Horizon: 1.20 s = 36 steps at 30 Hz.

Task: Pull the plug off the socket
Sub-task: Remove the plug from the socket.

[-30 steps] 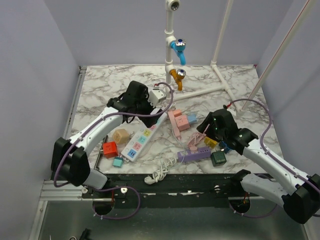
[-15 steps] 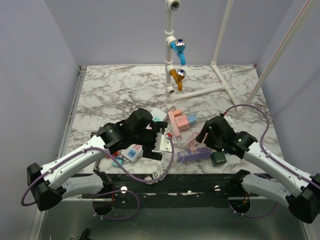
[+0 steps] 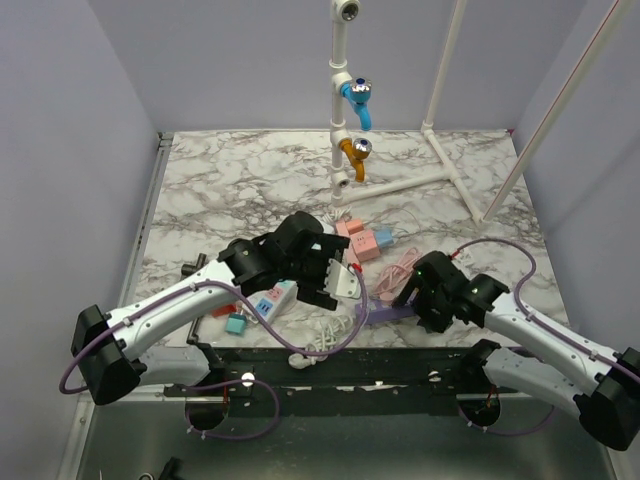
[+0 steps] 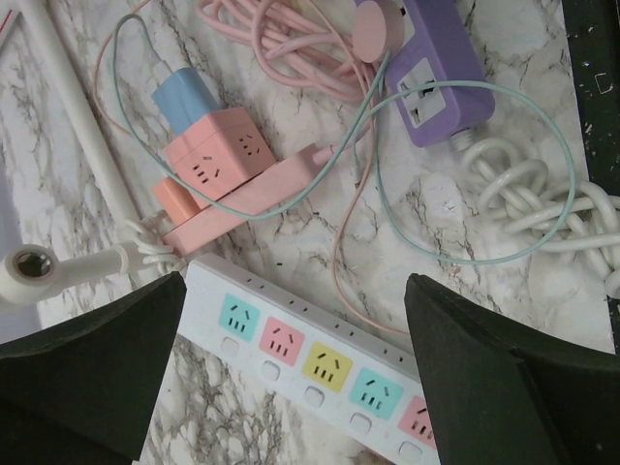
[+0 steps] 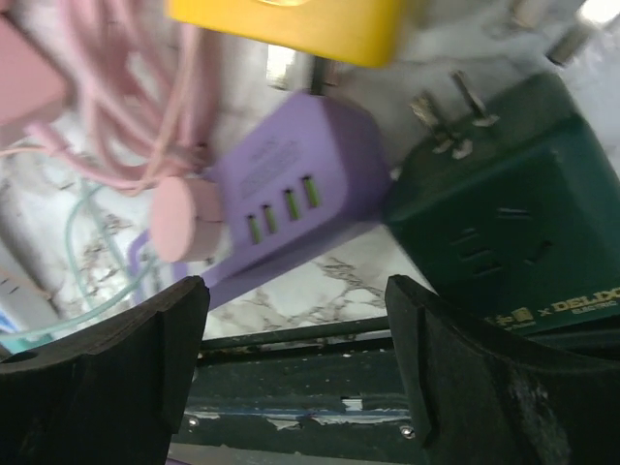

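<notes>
A round pink plug [image 5: 184,218] sits in the end of the purple socket strip [image 5: 281,194], also seen as the plug [image 4: 373,24] in the purple strip [image 4: 426,73] in the left wrist view. Its pink cable [image 3: 395,275] lies coiled behind. My right gripper [image 5: 295,291] hangs open just over the table's front edge, the strip's end above its fingers, touching nothing. My left gripper [image 4: 295,291] is wide open and empty over the white strip with coloured sockets [image 4: 320,363]. From above, the left gripper [image 3: 335,285] and right gripper [image 3: 425,300] flank the purple strip [image 3: 385,312].
A dark green cube adapter [image 5: 504,232] and a yellow adapter [image 5: 291,24] lie beside the purple strip. Pink cube sockets [image 4: 218,155] with a blue plug [image 4: 184,97] sit behind. A white coiled cable [image 3: 320,345], a teal cube [image 3: 237,323] and the tap pipe stand [image 3: 345,100] are nearby.
My left arm moved a little to the right and toward the front, over the white strip. My right gripper moved toward the front edge and opened wider.
</notes>
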### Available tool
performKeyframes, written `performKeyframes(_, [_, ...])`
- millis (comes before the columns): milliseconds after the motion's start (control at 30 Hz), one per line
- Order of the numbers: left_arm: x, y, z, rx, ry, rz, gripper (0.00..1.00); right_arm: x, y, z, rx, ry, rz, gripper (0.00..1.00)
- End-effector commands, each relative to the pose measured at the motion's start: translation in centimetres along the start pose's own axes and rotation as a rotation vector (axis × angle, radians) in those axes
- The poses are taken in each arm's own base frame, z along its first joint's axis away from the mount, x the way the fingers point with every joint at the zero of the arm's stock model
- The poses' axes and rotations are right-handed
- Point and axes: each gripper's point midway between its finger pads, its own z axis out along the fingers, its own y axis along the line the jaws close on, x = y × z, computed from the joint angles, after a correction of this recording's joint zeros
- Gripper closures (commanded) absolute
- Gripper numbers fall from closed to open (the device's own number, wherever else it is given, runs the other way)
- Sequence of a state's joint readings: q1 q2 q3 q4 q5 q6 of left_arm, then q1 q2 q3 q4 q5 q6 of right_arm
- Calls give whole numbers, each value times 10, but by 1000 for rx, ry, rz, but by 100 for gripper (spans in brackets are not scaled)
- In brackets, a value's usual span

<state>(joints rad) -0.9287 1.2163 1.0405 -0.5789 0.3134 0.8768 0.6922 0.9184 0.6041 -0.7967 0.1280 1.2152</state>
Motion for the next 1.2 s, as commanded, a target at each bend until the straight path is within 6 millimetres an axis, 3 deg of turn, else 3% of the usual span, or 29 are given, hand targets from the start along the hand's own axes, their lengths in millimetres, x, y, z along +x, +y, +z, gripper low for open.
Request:
performKeyframes(0, [-7, 11, -35, -62, 29, 34, 1, 9, -16, 11, 54, 10, 175, 17])
performKeyframes(167, [-4, 3, -58, -71, 49, 32, 1, -18, -7, 19, -120, -165, 340, 16])
performKeyframes(333, [-4, -3, -65, -69, 53, 11, 2, -46, -5, 15, -143, -307, 377, 16])
performKeyframes(500, [-7, 0, -61, -62, 43, 7, 1, -43, 4, 30, -126, -286, 381, 18])
performKeyframes(633, [-10, 6, -57, -69, 37, 14, 1, -36, -2, 44, -60, -255, 392, 22])
performKeyframes(800, [-13, 12, -51, -66, 31, 18, 2, -33, -7, 53, -53, -252, 418, 38])
performKeyframes(967, [-19, 15, -47, -53, 14, 16, 1, -54, 2, 37, -100, -344, 397, 45])
performKeyframes(1167, [-24, 21, -40, -49, -6, 41, 2, -82, 35, 6, -192, -445, 276, 85])
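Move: The purple socket lies crosswise just below the right hand, its middle about 4 cm left, 2 cm ahead and 5 cm down. The pink plug sits on it, some 5 cm left and 4 cm ahead of the hand. The green cube is about 7 cm to the hand's right and level with it; the yellow cube is 8 cm ahead and 4 cm right. From the left hand the socket is roughly 14 cm right, 6 cm back and 16 cm below. The right fingers close on the purple socket's right end and begin to hold it: the hand sinks about 4 cm while reaching some 4 cm forward, turning clockwise about 20 degrees, then draws the end forward and up a couple of centimetres as it grips. The left hand, open and empty, lifts about 4 cm and shifts left, then comes partway back right. ##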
